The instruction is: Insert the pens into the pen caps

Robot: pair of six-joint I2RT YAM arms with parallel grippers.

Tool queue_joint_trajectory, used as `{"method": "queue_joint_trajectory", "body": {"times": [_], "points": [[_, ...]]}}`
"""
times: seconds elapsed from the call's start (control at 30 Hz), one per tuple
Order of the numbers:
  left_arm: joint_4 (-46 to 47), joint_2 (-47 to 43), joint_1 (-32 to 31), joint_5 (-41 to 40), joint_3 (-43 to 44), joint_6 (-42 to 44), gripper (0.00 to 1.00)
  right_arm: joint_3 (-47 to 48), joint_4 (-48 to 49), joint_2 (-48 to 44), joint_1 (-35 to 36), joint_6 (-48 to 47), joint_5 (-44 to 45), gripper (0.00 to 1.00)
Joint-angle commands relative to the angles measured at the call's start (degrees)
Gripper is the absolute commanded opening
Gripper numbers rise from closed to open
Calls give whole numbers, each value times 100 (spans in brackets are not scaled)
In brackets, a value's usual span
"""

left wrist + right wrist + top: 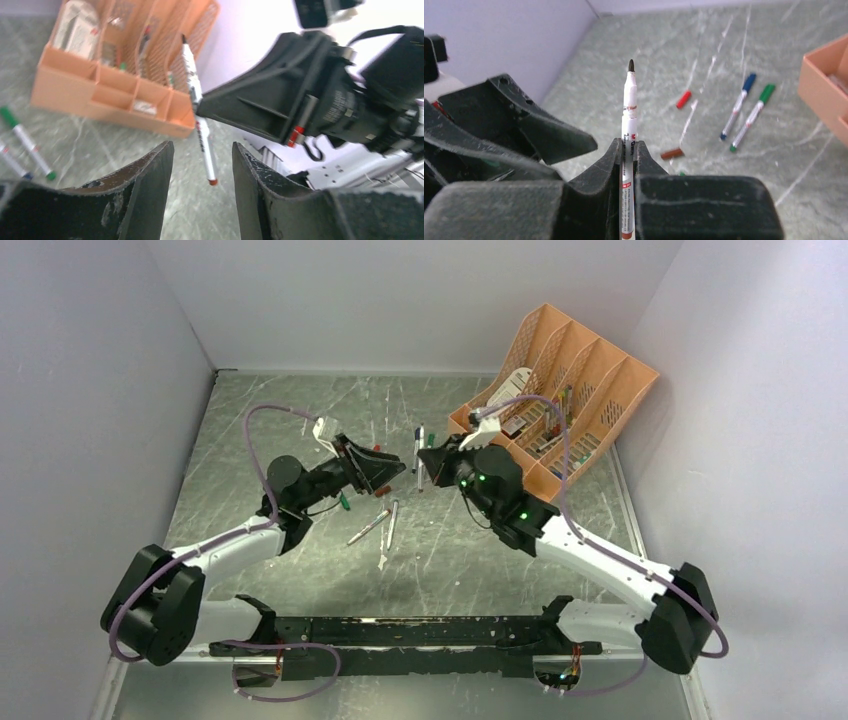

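Note:
My right gripper (628, 148) is shut on a whitish pen (628, 115) with a red end; its bare dark tip points up and away. The left wrist view shows that same pen (199, 107) hanging from the right gripper (250, 112), just beyond my open left gripper (202, 147), which has nothing between its fingers. From above, the two grippers face each other, left (390, 472) and right (428, 458). On the table lie a red cap (683, 99), a brownish cap (672, 153), a blue-capped pen (737, 106) and a green-capped pen (753, 117).
The orange organiser (555, 400) stands at the back right, holding bunched pens and other things. Two loose pens (368, 527) (391, 522) lie in front of the grippers, and a small green cap (344, 502) lies under the left arm. Walls close in the table on three sides.

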Motion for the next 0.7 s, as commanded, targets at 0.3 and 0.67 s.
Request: {"method": "queue_joint_trajectory", "body": {"times": [0.3, 0.67], "points": [[2671, 600, -220, 1170, 335, -826, 63, -197, 1737, -615, -186, -332, -1339, 0], [2346, 1043, -525, 1096, 935, -647, 58, -217, 1734, -591, -182, -290, -1426, 0]]}}
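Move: Off to the left hand's right by about 6 cm, and perhaps 1 cm ahead at the same height, the upright pen's middle sits in the right fingers, black tip up. From the right hand, the left gripper's open fingers are some 6 cm to the left and 1 cm back, level with it. Counted from the left hand, the brown cap lies about 8 cm ahead, 2 cm left and 24 cm below, and one loose pen almost straight below, also 24 cm down. Lifting the pen about 8 cm and easing slightly back, the right hand keeps it pinched and tips its fingers up, slowing to a stop. The left hand closes in on the pen's lower part, fingers still open: first up some 5 cm and back, then edging right, turning about 15 degrees clockwise. No touch by the left fingers can be seen. ##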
